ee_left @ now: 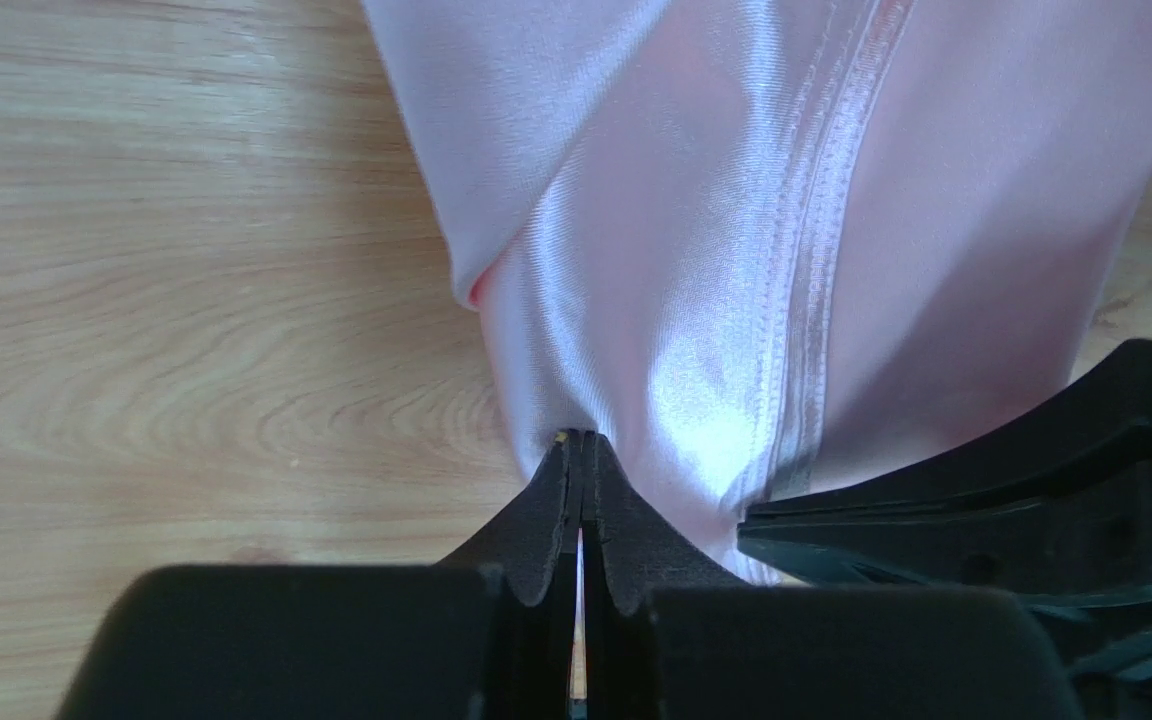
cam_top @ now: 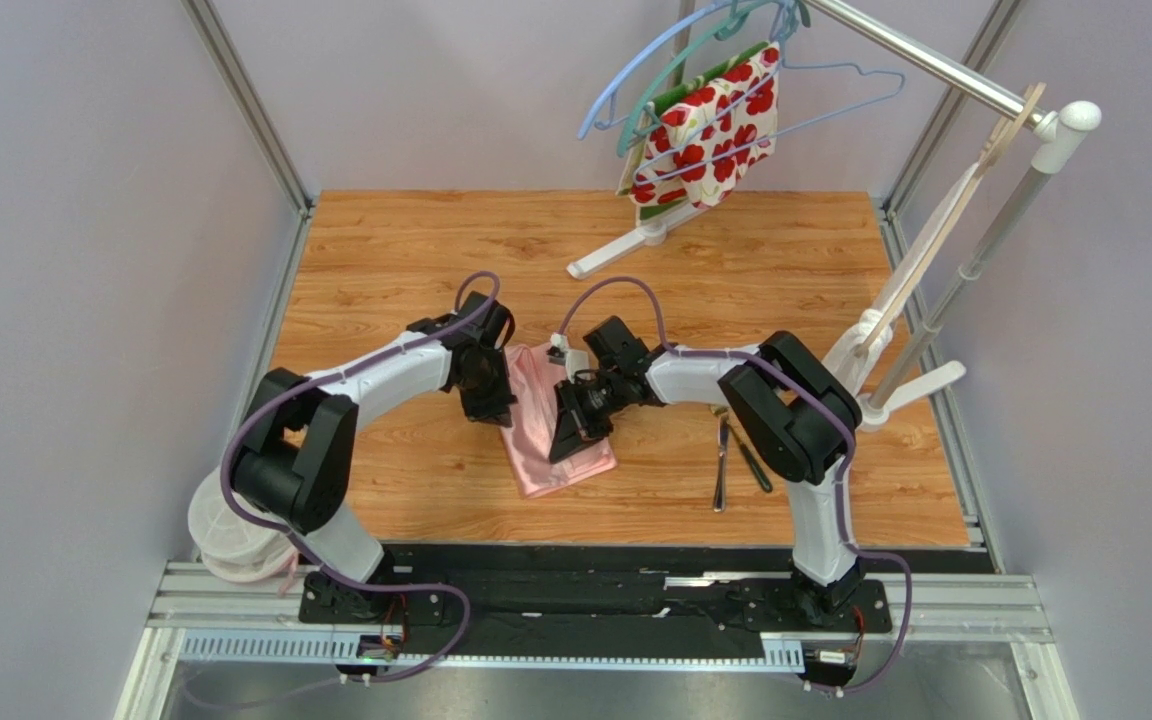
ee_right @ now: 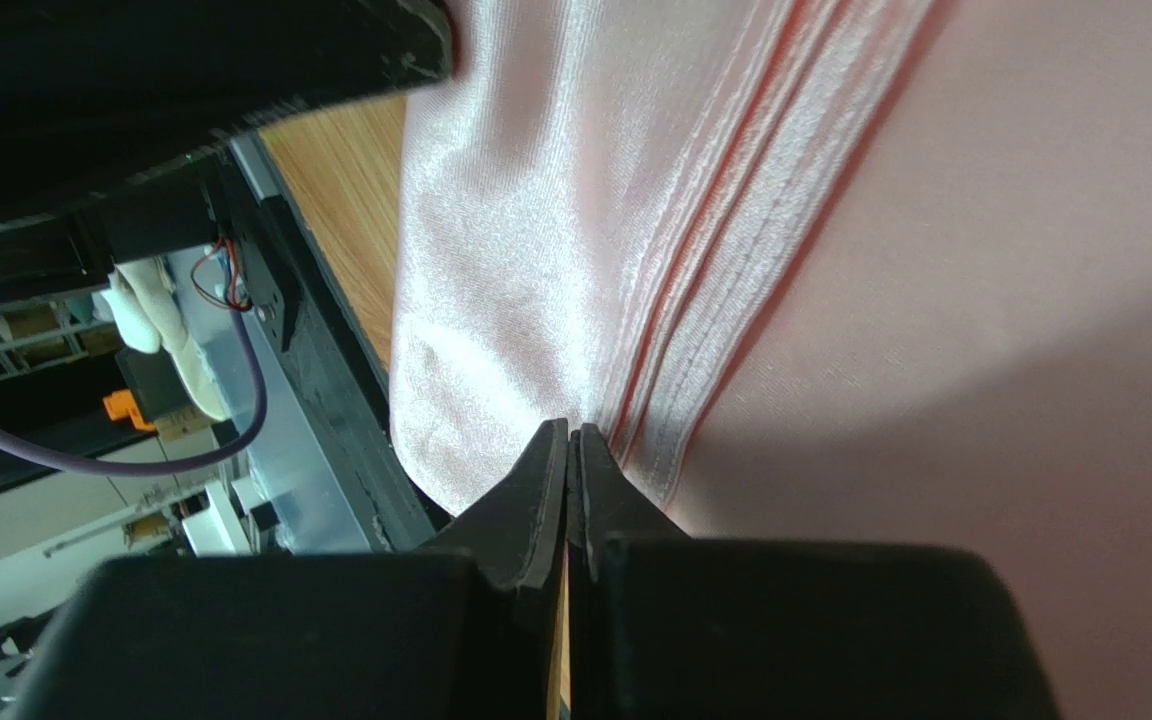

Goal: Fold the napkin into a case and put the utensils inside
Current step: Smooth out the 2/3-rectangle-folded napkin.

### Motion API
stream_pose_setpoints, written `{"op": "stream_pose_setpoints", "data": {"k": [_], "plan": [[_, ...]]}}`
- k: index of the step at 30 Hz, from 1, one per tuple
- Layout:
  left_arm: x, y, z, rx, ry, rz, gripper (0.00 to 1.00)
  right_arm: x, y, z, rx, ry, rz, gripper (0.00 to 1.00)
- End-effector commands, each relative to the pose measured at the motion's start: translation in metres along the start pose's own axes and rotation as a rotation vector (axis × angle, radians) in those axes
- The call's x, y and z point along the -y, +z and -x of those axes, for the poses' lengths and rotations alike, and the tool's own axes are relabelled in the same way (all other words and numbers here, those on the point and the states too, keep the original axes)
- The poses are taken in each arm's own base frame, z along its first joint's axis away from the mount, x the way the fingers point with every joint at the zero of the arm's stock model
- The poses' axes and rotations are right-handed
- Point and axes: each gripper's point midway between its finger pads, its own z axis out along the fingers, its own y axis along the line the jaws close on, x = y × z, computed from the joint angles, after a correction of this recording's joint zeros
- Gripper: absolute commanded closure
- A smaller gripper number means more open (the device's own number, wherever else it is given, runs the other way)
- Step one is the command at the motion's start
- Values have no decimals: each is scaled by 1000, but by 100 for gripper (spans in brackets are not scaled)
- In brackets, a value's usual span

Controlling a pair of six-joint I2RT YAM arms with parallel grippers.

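The light-pink napkin (cam_top: 555, 444) lies partly folded in the middle of the wooden table, between my two grippers. My left gripper (cam_top: 489, 402) is at its left edge, shut on the napkin; in the left wrist view the shiny napkin (ee_left: 717, 225) creases down into the closed tips of that gripper (ee_left: 582, 438). My right gripper (cam_top: 579, 417) is over the napkin's middle and is also shut on it. In the right wrist view the hemmed napkin (ee_right: 898, 300) bunches at this gripper (ee_right: 569, 432). The utensils, a fork (cam_top: 720, 459) and a darker piece (cam_top: 752, 459), lie right of the napkin.
A white clothes stand (cam_top: 898, 323) with a metal rail fills the back right. It carries hangers and a red-and-white floral cloth (cam_top: 710, 128). A white round object (cam_top: 229, 533) sits by the left arm's base. Grey walls close in the table's sides.
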Motion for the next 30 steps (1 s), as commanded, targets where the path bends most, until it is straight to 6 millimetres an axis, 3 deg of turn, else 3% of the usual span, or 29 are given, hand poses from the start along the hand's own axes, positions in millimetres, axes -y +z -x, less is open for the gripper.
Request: {"op": "stream_pose_setpoints", "data": {"k": [1,4,9,14,16,18,23,30], "plan": [[44,-17,18,103,23,-214,100,-23,-30,28,93,-10,4,100],[45,-21,14,117,30,-238,100,-22,-44,37,128,9,-31,98],[38,-17,0,85,26,-236,100,7,-59,41,161,80,-123,97],[38,-17,-19,35,12,-272,100,20,-52,33,135,92,-141,98],[36,-9,-33,-15,-9,-269,100,25,-50,31,135,104,-148,99],[36,0,-35,-22,-27,-273,100,29,-47,28,135,111,-157,100],[45,12,-25,-12,-40,-288,100,38,-42,24,133,125,-164,100],[44,22,-9,35,-40,-240,100,43,-39,16,121,134,-165,100]]}}
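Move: The folded napkin's middle lies about 6 cm to the left hand's right, level with it fore and aft and roughly 3 cm below. From the right hand it lies some 5 cm straight ahead and 1 cm down. The knife lies about 22 cm to the right hand's right and 1 cm back; the fork is roughly 25 cm right and 2 cm farther out. Fingers shut, both hands hop some 5 cm right, the right also forward, the left back, down onto the napkin. ##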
